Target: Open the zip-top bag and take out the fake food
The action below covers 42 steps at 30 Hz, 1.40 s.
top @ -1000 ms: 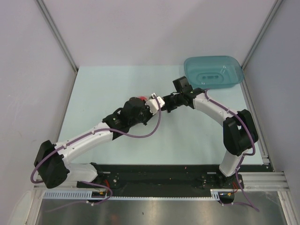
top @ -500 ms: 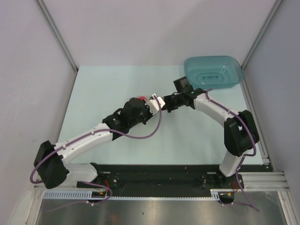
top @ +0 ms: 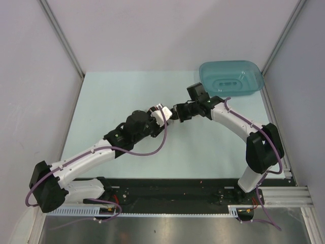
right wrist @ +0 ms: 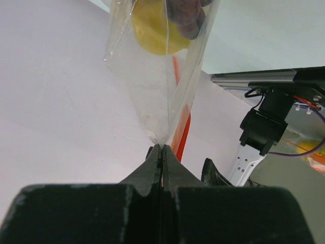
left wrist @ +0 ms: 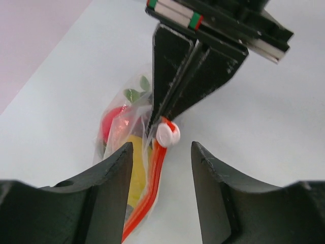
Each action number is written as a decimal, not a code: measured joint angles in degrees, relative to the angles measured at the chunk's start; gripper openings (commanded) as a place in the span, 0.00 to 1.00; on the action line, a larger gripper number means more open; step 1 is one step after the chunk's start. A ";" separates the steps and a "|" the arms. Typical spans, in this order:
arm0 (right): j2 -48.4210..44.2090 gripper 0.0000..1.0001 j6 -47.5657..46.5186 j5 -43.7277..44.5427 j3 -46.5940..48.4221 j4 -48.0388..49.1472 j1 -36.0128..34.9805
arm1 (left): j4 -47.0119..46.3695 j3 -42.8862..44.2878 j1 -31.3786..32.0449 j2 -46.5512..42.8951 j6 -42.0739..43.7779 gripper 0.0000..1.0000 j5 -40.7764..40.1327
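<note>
The zip-top bag [left wrist: 133, 147] is a clear pouch with an orange-red zipper strip [left wrist: 152, 188] and a white slider tab [left wrist: 167, 134]. It holds fake food: a red fruit [left wrist: 112, 124], a yellow piece [left wrist: 135, 165] and a green leaf [left wrist: 133, 95]. My left gripper [left wrist: 161, 148] is open, its jaws on either side of the zipper strip just below the slider. My right gripper [right wrist: 161, 148] is shut on the bag's top edge beside the strip [right wrist: 182, 129]; the yellow piece [right wrist: 152, 25] and purple grapes [right wrist: 188, 15] hang beyond. In the top view both grippers meet [top: 171, 113] and hide the bag.
A teal translucent tray [top: 254, 84] stands at the back right corner of the pale table. Grey walls close in the left, right and back sides. The arm bases and a black rail run along the near edge.
The left arm has swung left and its wrist has turned over the bag, hiding the red fruit in the top view. The right gripper has risen slightly with the bag.
</note>
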<state>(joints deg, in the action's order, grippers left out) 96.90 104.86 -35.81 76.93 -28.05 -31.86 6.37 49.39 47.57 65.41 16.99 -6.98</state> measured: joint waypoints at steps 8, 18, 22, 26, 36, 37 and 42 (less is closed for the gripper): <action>-0.07 0.00 1.86 0.31 0.00 0.00 -1.07 | -4.94 -0.22 0.00 3.08 0.02 0.20 -2.27; -0.07 0.00 2.27 0.90 -0.11 -0.04 -1.05 | -4.98 -0.22 0.26 4.31 4.22 0.00 -2.95; -0.07 0.00 2.05 0.90 -0.26 0.98 -1.05 | -5.99 -1.03 -0.11 3.89 5.68 0.00 -2.54; -0.09 0.00 2.08 0.31 -1.22 3.13 -0.96 | -6.84 -2.69 -1.27 2.38 6.62 0.00 -0.39; -0.92 0.00 0.74 -2.25 -1.73 4.46 -0.42 | -8.37 -5.27 -5.05 -1.57 6.45 0.00 7.67; -1.05 0.00 0.55 -2.32 -1.75 4.48 -0.35 | -8.37 -5.33 -5.27 -1.70 6.43 0.00 7.89; -2.27 0.00 -0.48 -2.51 -1.84 4.22 1.55 | -5.97 -6.01 -6.88 -1.86 6.43 0.00 7.48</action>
<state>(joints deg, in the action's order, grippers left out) 94.63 104.38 -38.33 75.09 -23.83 -30.30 0.40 43.38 40.69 63.55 23.42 0.49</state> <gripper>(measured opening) 0.008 0.133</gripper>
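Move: The zip's white slider sits just beyond the left gripper's open fingers, roughly 2 cm ahead, 1 cm right and 1 cm below. From the left hand, the yellow food in the bag lies about 3 cm ahead, level sideways and 11 cm lower; the red food is some 5 cm ahead, 4 cm left and 12 cm down. From the right hand, which is pinching the bag's top by the zip end, the slider is about 1 cm back, 1 cm left and 1 cm lower. Bring the left gripper about 2 cm forward and slightly down over the white slider, close its half-open fingers to pinch it, then pull it left along the red zip, away from the right gripper, about 3 cm, easing down at the end. Keep the right fingers shut on the bag's top and raise that hand some 2 cm late in the pull. ##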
